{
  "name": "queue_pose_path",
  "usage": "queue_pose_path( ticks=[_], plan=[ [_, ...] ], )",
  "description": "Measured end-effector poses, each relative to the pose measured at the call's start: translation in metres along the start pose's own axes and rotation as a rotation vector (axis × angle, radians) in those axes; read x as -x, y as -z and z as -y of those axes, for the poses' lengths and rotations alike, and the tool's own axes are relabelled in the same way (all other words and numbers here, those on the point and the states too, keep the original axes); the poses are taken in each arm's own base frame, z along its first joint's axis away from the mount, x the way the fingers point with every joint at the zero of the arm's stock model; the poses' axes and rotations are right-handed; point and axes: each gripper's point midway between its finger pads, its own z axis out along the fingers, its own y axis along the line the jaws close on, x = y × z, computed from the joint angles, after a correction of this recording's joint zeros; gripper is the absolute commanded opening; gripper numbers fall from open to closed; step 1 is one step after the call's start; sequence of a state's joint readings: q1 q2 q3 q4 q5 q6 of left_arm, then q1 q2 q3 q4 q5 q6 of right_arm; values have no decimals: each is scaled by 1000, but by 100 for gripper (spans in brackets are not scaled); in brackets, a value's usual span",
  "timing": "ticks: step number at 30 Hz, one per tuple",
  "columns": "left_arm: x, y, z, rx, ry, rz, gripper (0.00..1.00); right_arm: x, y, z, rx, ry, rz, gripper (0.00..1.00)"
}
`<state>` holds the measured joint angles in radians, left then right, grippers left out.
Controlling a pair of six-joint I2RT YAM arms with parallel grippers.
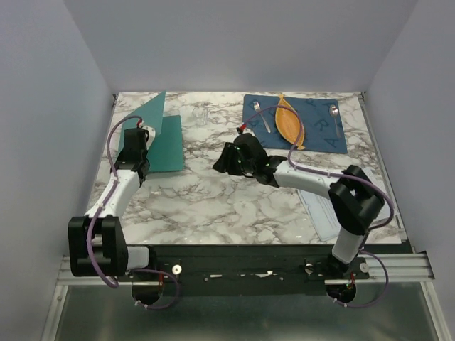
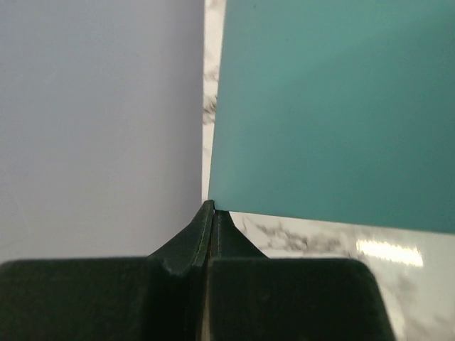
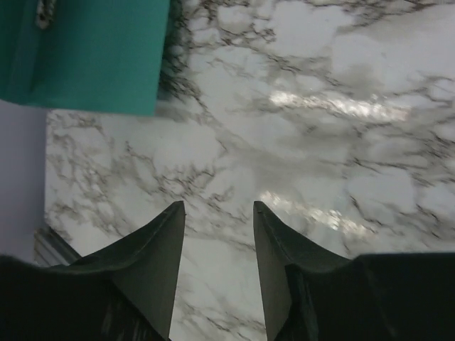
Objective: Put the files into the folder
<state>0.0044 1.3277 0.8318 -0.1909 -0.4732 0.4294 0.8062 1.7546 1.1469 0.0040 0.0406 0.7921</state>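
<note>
The teal folder [image 1: 169, 145] lies at the back left of the marble table, its cover [image 1: 153, 108] lifted upright. My left gripper [image 1: 140, 131] is shut on the cover's corner; in the left wrist view the fingertips [image 2: 212, 206] pinch the edge of the teal sheet [image 2: 334, 106]. My right gripper [image 1: 220, 162] hovers open over bare marble right of the folder. Nothing sits between its fingers [image 3: 217, 206], and the folder [image 3: 85, 57] shows at that view's upper left. The files [image 1: 321, 213] lie as pale sheets at the table's near right, partly under the right arm.
A dark blue placemat [image 1: 320, 131] at the back right carries an orange dish [image 1: 288, 122] and a fork and a spoon. A small clear glass [image 1: 201, 114] stands just right of the folder. Grey walls enclose the table on the left, back and right.
</note>
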Motion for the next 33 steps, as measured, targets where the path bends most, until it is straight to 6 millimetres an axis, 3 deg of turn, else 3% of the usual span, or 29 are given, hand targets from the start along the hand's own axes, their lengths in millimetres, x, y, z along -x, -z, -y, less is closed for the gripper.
queue_pose_path(
  ticks=[4, 10, 14, 21, 25, 33],
  plan=[
    [-18, 32, 2, -74, 15, -42, 0, -2, -34, -43, 198, -109, -33, 63],
    [-42, 65, 7, -150, 34, -101, 0, -41, -70, -57, 300, -235, -152, 71],
    [-55, 78, 13, -191, 42, -139, 0, -58, -72, -77, 383, -285, -201, 72],
    [-59, 89, 17, -231, 66, -162, 0, -61, -76, -112, 477, -292, -227, 72],
    [-60, 93, 16, -239, 72, -163, 0, -70, -81, -108, 471, -291, -246, 72],
    [-62, 95, 18, -246, 72, -169, 0, -100, -77, -72, 387, -260, -288, 72]
  ],
)
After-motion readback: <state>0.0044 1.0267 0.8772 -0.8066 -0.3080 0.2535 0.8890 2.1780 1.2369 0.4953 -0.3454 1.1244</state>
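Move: The near right corner of the folder's lower half lies about 16 cm to the right hand's left, some 4 cm ahead and 10 cm below. The drinking glass stands roughly 30 cm ahead of that hand and 11 cm to its left. The left hand already pinches the raised cover's near free corner; from it the lower half's middle lies about 16 cm ahead, 6 cm right and 12 cm below, the near right corner 18 cm right and 3 cm ahead. The folder's cover corner stays pinched in the shut left fingers and is drawn back about 11 cm with a slight shift right, dragging the folder, then held still. The right hand sweeps some 15 cm left towards the lower half's near right corner, rolling about 30 degrees and opening wider, then sinks and draws back to bring its fingers around that corner. ##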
